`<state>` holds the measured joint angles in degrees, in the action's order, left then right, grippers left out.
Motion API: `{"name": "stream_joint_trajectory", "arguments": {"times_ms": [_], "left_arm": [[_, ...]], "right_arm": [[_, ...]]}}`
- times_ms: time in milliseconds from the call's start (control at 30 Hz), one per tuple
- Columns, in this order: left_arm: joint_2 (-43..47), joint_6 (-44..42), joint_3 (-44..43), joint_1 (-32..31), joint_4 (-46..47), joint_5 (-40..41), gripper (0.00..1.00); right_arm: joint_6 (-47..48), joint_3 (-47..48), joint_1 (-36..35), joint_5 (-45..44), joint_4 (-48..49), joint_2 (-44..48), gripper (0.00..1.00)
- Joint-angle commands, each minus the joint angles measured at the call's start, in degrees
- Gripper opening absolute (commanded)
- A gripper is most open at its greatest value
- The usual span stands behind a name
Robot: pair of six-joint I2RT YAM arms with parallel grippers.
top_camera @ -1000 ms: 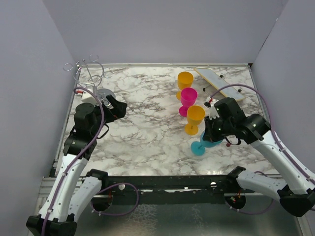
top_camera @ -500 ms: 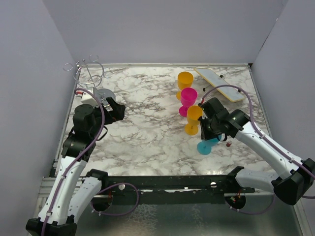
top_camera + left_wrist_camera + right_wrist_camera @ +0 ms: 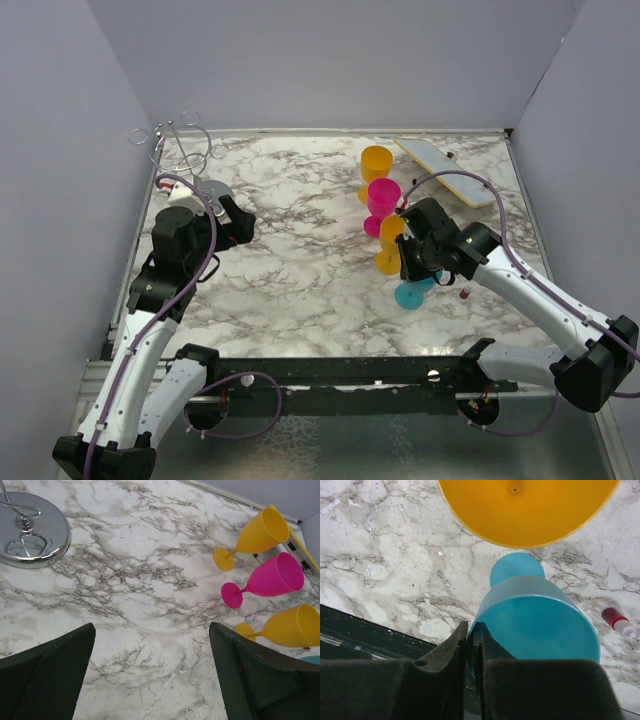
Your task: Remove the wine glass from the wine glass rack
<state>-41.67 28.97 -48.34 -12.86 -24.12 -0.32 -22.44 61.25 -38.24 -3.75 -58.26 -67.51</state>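
Observation:
The wine glass rack point(image 3: 178, 148), a thin silver wire stand on a shiny disc base point(image 3: 31, 529), stands at the back left corner. A blue wine glass point(image 3: 410, 294) is at the right front, foot toward the marble, close beside an orange glass point(image 3: 393, 240). My right gripper point(image 3: 420, 268) pinches the rim of the blue wine glass point(image 3: 540, 625) between nearly closed fingers point(image 3: 451, 652). My left gripper point(image 3: 235, 222) hovers open just in front of the rack base with bare marble between its fingers point(image 3: 55, 670).
A pink glass point(image 3: 382, 198) and a second orange glass point(image 3: 376, 164) stand behind the first orange one. A white board point(image 3: 446, 170) lies at the back right. A small red item point(image 3: 616, 621) with a whitish cap lies right of the blue glass. Grey walls enclose the table.
My right arm has moved down with the blue glass, keeping it close against the front orange glass. The left arm has hardly moved.

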Motion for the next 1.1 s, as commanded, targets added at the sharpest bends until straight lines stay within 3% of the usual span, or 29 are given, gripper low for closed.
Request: {"name": "stream_joint_trajectory", "arguments": {"times_ms": [0,133,233,467,833,1067], "left_arm": [[-0.1,-0.5,-1.7,0.1,0.5,0.6,0.99],[0.2,-0.9,-1.4,0.1,0.5,0.8,0.99],[0.3,-1.2,-1.3,0.1,0.5,1.2,0.99],[-1.5,-1.9,-4.0,0.1,0.4,1.1,0.99],[-2.5,1.1,-7.3,0.1,0.5,-0.6,0.99],[-2.6,-0.7,-14.0,0.1,-0.8,0.4,0.99]], "right_arm": [[0.1,-1.0,-0.7,1.6,2.9,0.1,0.10],[1.0,-1.4,-0.8,3.7,3.4,1.3,0.15],[1.6,-1.8,-0.8,5.4,4.3,2.4,0.31],[3.0,0.0,-0.7,4.9,4.1,6.0,0.54],[11.4,5.4,-0.8,2.6,8.5,16.4,0.72],[15.8,8.2,-0.7,-2.3,19.1,25.7,0.77]]}}
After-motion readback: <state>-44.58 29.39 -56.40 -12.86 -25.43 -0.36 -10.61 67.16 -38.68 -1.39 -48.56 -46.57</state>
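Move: The blue wine glass already stands on the table, its bowl's left rim at the right hand's barely parted fingertips; its middle is level with them, roughly 4 cm to the right and 7 cm below. The nearer orange glass is about 8 cm straight ahead, the pink one some 15 cm ahead and 3 cm left, and a small bottle level, about 16 cm right. From the left hand, the blue glass lies about 9 cm back, 37 cm right and 19 cm below. Letting go of the blue glass's rim, the right fingers spread to about three quarters open while the hand eases a centimetre to the left. It then climbs straight up off the glass, gathering speed, for about 15 cm, the wrist tilting some 35 degrees so that the fingers swing from downward towards forward. The empty left hand, wide open, rises around 5 cm late on. ##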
